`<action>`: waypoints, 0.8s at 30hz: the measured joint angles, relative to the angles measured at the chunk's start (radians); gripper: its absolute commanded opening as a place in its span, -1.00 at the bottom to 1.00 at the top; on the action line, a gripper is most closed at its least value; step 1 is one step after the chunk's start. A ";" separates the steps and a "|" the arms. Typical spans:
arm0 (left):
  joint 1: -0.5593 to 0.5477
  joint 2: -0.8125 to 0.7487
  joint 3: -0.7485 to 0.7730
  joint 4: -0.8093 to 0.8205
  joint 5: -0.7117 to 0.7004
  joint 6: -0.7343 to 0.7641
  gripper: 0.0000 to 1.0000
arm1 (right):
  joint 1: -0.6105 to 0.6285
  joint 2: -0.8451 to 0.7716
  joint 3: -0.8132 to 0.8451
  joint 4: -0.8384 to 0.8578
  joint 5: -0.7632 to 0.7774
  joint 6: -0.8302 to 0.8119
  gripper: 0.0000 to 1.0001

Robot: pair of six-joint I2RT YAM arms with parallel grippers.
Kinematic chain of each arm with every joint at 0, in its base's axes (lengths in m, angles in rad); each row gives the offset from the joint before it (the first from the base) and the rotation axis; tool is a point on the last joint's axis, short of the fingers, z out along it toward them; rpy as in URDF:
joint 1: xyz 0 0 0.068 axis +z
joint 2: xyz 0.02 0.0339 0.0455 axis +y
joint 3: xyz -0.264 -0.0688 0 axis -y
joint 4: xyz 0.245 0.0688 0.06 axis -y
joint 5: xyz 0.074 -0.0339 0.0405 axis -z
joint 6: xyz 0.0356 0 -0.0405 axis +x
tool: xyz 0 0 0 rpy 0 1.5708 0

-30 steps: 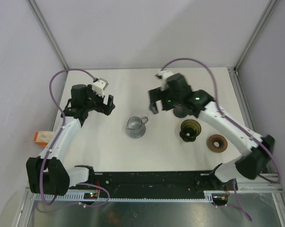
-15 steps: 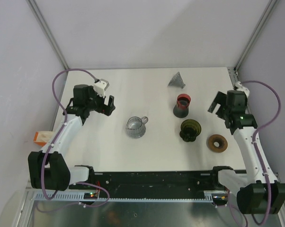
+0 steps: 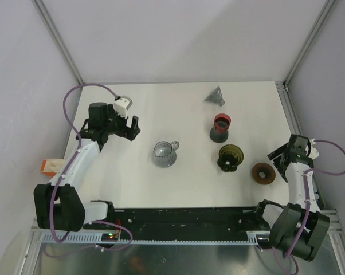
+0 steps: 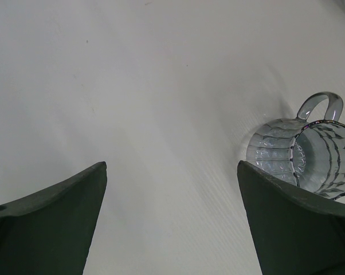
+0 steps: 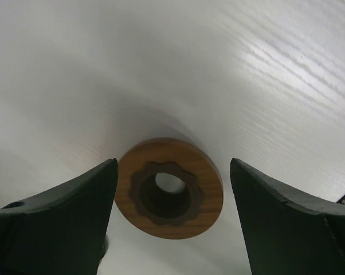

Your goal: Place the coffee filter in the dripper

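The coffee filter (image 3: 215, 95), a grey cone, lies on its side at the back of the table, far from both grippers. The dark green ribbed dripper (image 3: 230, 156) stands mid-right. My right gripper (image 3: 277, 165) is open at the right edge, low over a wooden ring (image 3: 263, 173). In the right wrist view this ring (image 5: 169, 189) lies between the spread fingers of the right gripper (image 5: 172, 166), which hold nothing. My left gripper (image 3: 132, 127) is open and empty at the left. In its wrist view the left gripper (image 4: 171, 166) looks down on the table, with a glass pitcher at the right.
A glass pitcher (image 3: 164, 153) stands in the middle, and shows beside the right finger in the left wrist view (image 4: 310, 154). A dark cup with a red rim (image 3: 220, 128) stands between filter and dripper. An orange item (image 3: 49, 166) sits off the table's left edge.
My right arm has swung from the middle back of the table to the right edge and down to the wooden ring, uncovering the filter and the red-rimmed cup. The left arm has not moved.
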 measured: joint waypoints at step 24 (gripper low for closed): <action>0.000 0.000 0.000 -0.001 -0.005 0.001 0.99 | 0.005 0.035 -0.150 -0.010 -0.027 0.145 -0.25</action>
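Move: The wooden ring lies below the right gripper, about 5 cm to its left, 3 cm nearer the base and some 7 cm down. From that gripper the green cup stands about 19 cm left and 1 cm ahead, and the red-topped container roughly 24 cm left and 14 cm ahead. From the idle left hand the ring is some 60 cm to the right, 17 cm back and about 17 cm lower. Sink the right gripper some 5 cm while drawing it back about as far and bringing it about 3 cm left, straightening the fingers roughly 10 degrees towards vertical. Then ease forward about 1 cm, narrowing the open fingers by about a fifth, so they straddle the ring's right-hand rim, one over the hole and the other at the outer edge. ##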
